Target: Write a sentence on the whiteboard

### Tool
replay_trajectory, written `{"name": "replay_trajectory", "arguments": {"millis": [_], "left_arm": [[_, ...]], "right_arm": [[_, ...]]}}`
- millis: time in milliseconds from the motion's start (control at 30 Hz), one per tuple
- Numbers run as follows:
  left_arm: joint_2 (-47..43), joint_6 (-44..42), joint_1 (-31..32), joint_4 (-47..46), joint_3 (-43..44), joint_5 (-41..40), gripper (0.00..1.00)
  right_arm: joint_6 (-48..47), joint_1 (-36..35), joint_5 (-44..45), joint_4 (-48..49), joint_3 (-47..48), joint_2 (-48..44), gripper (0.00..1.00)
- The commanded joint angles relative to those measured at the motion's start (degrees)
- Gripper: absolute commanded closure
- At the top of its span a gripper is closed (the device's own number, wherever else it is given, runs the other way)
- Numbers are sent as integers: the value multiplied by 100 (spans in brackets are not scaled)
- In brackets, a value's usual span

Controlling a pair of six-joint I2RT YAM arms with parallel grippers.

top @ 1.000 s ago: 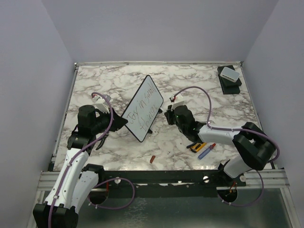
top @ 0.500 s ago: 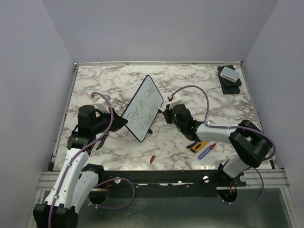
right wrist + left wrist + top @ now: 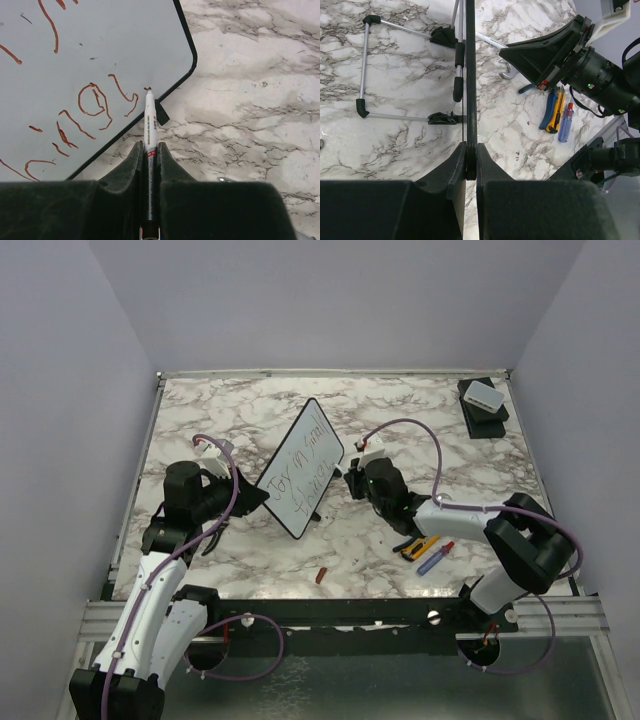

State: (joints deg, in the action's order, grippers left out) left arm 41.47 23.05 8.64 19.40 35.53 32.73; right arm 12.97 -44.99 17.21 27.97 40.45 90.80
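The whiteboard (image 3: 300,468) stands tilted on its edge mid-table, with the sentence (image 3: 306,462) in two handwritten lines on its face. My left gripper (image 3: 262,496) is shut on its black frame at the near-left edge. The left wrist view shows the board edge-on (image 3: 470,75), pinched between the fingers of that gripper (image 3: 471,160). My right gripper (image 3: 353,483) is shut on a white marker (image 3: 150,120). The marker's tip sits at the board's (image 3: 100,40) lower corner, just past the last red-brown strokes (image 3: 95,102) and above a black foot (image 3: 161,111).
A yellow-and-blue knife (image 3: 418,546) and a blue screwdriver (image 3: 436,558) lie right of centre near the front. A red cap (image 3: 321,575) lies by the front edge. A black box with a white device (image 3: 483,402) sits at the back right. A wrench (image 3: 492,42) lies by my right gripper.
My right gripper with the marker has shifted slightly left, closer to the board. The left gripper and the board have not moved.
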Motion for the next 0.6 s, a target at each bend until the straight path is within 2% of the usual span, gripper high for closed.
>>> {"name": "replay_trajectory", "arguments": {"millis": [0, 200, 433, 567], "left_arm": [[-44, 157, 16, 178, -5, -135, 93], [-31, 154, 28, 317, 51, -197, 64], [-15, 119, 32, 409, 97, -178, 44], [-87, 13, 32, 752, 281, -293, 24]], "right_arm": [[-15, 17, 209, -176, -18, -423, 99], [27, 17, 335, -394, -216, -881, 99], [73, 17, 362, -449, -312, -1078, 99], [82, 18, 369, -606, -310, -1279, 99]]}}
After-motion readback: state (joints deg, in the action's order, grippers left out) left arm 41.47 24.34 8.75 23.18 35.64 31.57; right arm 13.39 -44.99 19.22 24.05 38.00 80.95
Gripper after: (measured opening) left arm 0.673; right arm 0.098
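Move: My left fingers are closed on the whiteboard's upper left edge; the board's middle lies about 11 cm ahead, 8 to the right and 6 below that hand, the red cap roughly 6 back, 13 right and 18 down. The marker in my right hand has its tip at the fresh mark after the last word, some 5 cm ahead, 3 left and 2 below; the board's lower right corner is 9 ahead, 1 left and 5 below. I let go of the whiteboard's edge with my left hand, spreading the fingers from nearly shut to about two thirds open while the hand sinks 1 cm and eases slightly back. My right hand keeps its hold on the marker and lifts quickly some 4.5 cm away from the mark, then sinks a little as it draws about 2 cm right and 1 cm back. ##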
